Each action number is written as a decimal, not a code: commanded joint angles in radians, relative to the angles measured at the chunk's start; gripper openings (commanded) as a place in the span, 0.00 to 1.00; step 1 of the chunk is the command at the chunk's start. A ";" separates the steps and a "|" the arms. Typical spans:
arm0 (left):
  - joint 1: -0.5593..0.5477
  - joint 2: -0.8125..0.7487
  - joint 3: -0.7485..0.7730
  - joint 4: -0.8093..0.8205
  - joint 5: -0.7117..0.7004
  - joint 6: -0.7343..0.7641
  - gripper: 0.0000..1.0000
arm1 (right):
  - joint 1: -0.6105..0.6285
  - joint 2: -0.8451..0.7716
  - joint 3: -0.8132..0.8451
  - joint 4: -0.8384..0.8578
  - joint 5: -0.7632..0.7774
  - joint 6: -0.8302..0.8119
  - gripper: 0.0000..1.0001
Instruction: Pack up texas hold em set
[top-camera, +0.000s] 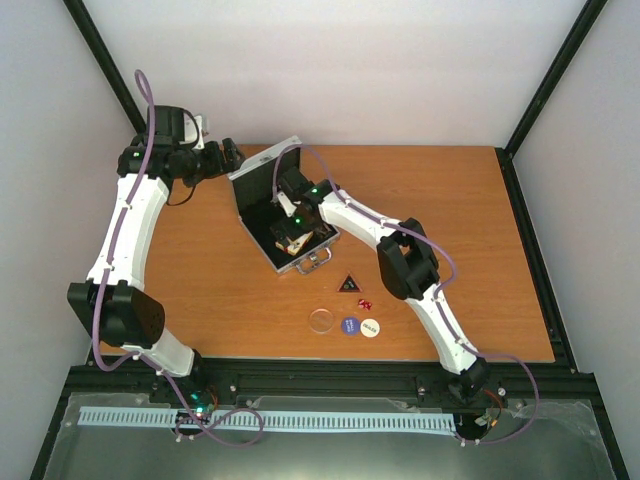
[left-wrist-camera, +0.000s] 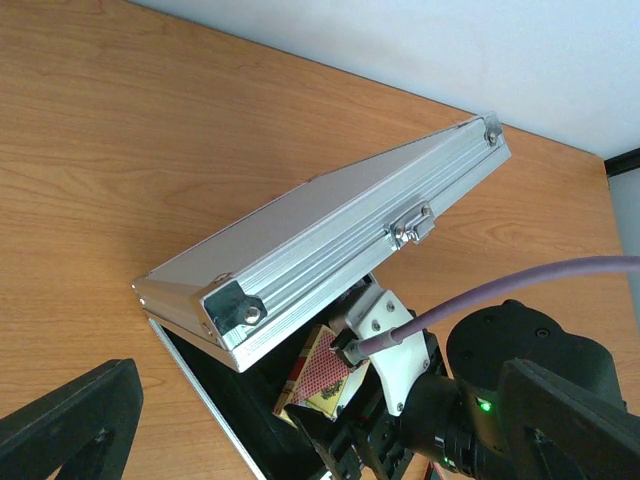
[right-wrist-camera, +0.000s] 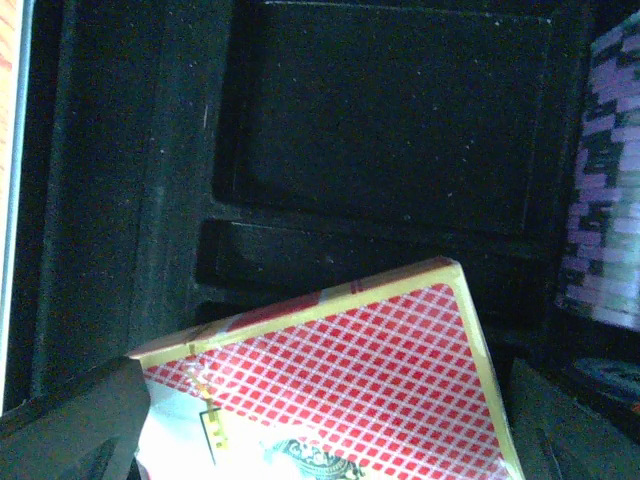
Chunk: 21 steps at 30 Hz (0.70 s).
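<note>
The small silver case (top-camera: 300, 262) lies open at the table's back left, its lid (left-wrist-camera: 330, 230) half raised. My right gripper (top-camera: 290, 235) reaches into it, jaws wide open, and the red-patterned card box (right-wrist-camera: 350, 370) lies tilted between its fingers over the black foam (right-wrist-camera: 380, 120). In the left wrist view the card box (left-wrist-camera: 325, 375) leans under the lid. Chip stacks (right-wrist-camera: 605, 200) fill the slot to the right. My left gripper (top-camera: 232, 157) hovers open behind the lid, holding nothing. Outside the case lie a black triangle (top-camera: 347, 283), red dice (top-camera: 365, 303), and clear (top-camera: 321, 320), blue (top-camera: 350, 325) and white (top-camera: 370, 327) discs.
The wooden table (top-camera: 480, 250) is bounded by black frame rails at both sides. The case's handle (top-camera: 313, 262) points toward the near edge. The right arm's purple cable (left-wrist-camera: 520, 290) runs close under the lid.
</note>
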<state>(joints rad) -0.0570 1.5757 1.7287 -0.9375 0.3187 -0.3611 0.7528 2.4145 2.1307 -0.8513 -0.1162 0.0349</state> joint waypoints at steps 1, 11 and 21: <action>-0.002 0.001 0.020 0.005 0.007 0.021 1.00 | -0.003 -0.041 -0.016 -0.080 0.048 0.017 1.00; -0.002 0.002 0.021 0.006 0.008 0.021 1.00 | -0.003 0.007 0.158 -0.068 0.011 0.023 1.00; -0.002 0.007 0.038 0.000 0.009 0.020 1.00 | -0.003 0.086 0.200 -0.048 -0.189 0.040 1.00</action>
<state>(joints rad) -0.0570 1.5757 1.7290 -0.9371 0.3191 -0.3611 0.7528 2.4405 2.3062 -0.8856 -0.2199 0.0555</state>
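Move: The card deck lies askew in the open case almost straight under the right hand, about 1 cm to its right and 2 cm below, between the open fingers. The purple chip stack is some 9 cm ahead and 3 cm right of this hand, the brown chip stack 4 cm ahead and 6 cm right, the case handle 5 cm back and 6 cm right. From the left hand the deck lies roughly level fore and aft, 12 cm right, 27 cm below. The right hand's left finger, against the deck's edge at first, comes free of it: after edging less than 1 cm rightward, the hand climbs about 5 cm and swings some 4 cm to the left, off the deck and towards the case's left side. It rolls about 10 degrees, left side rising, with the fingers staying wide open. ##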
